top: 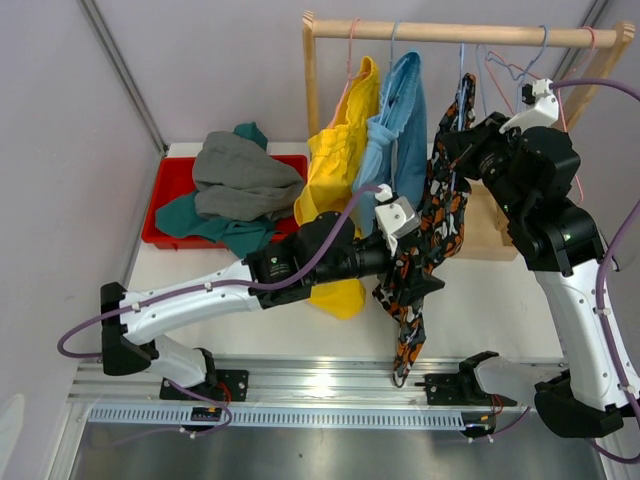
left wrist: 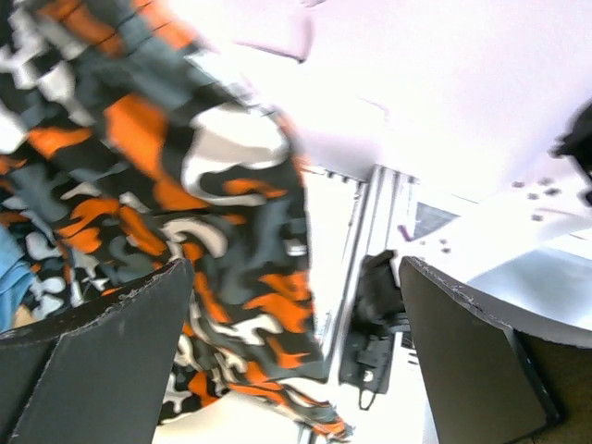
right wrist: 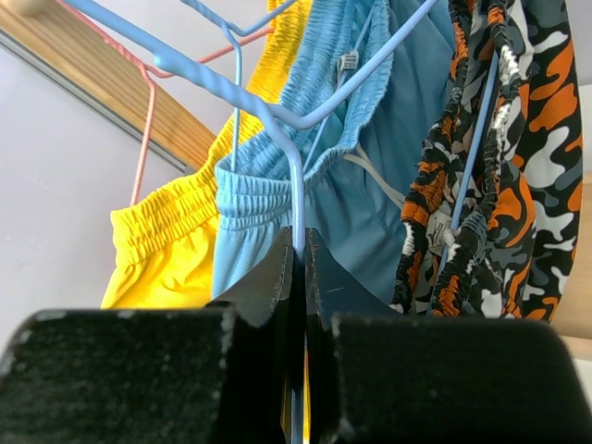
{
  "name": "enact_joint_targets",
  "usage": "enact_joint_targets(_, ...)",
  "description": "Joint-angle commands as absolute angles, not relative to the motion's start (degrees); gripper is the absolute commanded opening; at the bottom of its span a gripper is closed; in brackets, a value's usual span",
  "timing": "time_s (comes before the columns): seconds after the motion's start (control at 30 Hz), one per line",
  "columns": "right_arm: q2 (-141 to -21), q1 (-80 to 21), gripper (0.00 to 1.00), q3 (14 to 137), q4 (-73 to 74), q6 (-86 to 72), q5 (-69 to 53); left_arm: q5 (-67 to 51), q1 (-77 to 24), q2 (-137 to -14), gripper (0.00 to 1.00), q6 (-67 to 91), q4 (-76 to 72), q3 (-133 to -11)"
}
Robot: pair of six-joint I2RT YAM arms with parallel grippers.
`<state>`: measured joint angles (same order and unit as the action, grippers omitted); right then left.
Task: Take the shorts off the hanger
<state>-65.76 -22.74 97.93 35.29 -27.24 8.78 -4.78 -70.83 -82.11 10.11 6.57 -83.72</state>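
Two pairs of shorts hang from the wooden rod (top: 450,33): yellow (top: 340,160) and light blue (top: 395,120); an orange-black-white camouflage (top: 440,210) pair hangs from the hanger my right gripper holds. My left gripper (top: 403,262) is open beside the lower part of the camouflage pair (left wrist: 185,185), whose cloth hangs just beyond the fingertips (left wrist: 92,370) without being pinched. My right gripper (right wrist: 301,250) is shut on a light blue wire hanger (right wrist: 298,176), high up by the camouflage waistband (right wrist: 527,139). Beyond it hang the light blue pair (right wrist: 370,185) and the yellow pair (right wrist: 166,250). Grey shorts (top: 240,175) and dark teal shorts (top: 215,225) lie in a red bin (top: 165,190).
Bare wire hangers (top: 510,65) dangle at the right end of the rod. The rack's wooden post (top: 310,85) and base (top: 490,225) stand behind the arms. A metal rail (top: 320,385) runs along the table's near edge.
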Motion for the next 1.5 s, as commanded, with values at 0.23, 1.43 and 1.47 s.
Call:
enact_joint_targets(0.23, -65.04, -22.94, 0.00, 99.22, 30.14, -28.83, 9.85, -4.31, -72.07, -81.29, 0.99, 12.13, 0.36, -80.95)
enact_joint_targets(1.43, -64.69, -15.82, 0.00, 102.74, 33.66, -31.73, 5.19, 18.98, -94.39, -76.46, 0.00, 15.99, -3.42, -62.67)
enact_joint_targets(1.47, -64.43, -15.73, 0.00, 102.66, 33.92, -31.99, 4.92, 19.07, -94.39, -78.47, 0.00, 16.17, -3.78, -62.84)
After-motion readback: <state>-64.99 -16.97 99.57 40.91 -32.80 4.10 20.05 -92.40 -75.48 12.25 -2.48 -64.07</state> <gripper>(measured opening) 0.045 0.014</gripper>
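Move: The camouflage shorts hang from the blue hanger that the right hand already grips; their lower part lies about 4 cm right of the left hand, 1 cm ahead and 4 cm below, or some 17 cm back of the right hand, level sideways and 14 cm below it. From the left hand, the light-blue shorts hang about 24 cm ahead and 7 cm left, the yellow shorts roughly 15 cm ahead and 17 cm left, both at about its height. Rightward and down by about 5 cm, the open left hand reaches in at the lower part of the camouflage shorts, shuts its fingers to pinch the cloth, then hauls back towards the base some 11 cm, veering left and finally sinking. The right hand keeps its grip on the hanger, nearly in place, rolling slightly. ##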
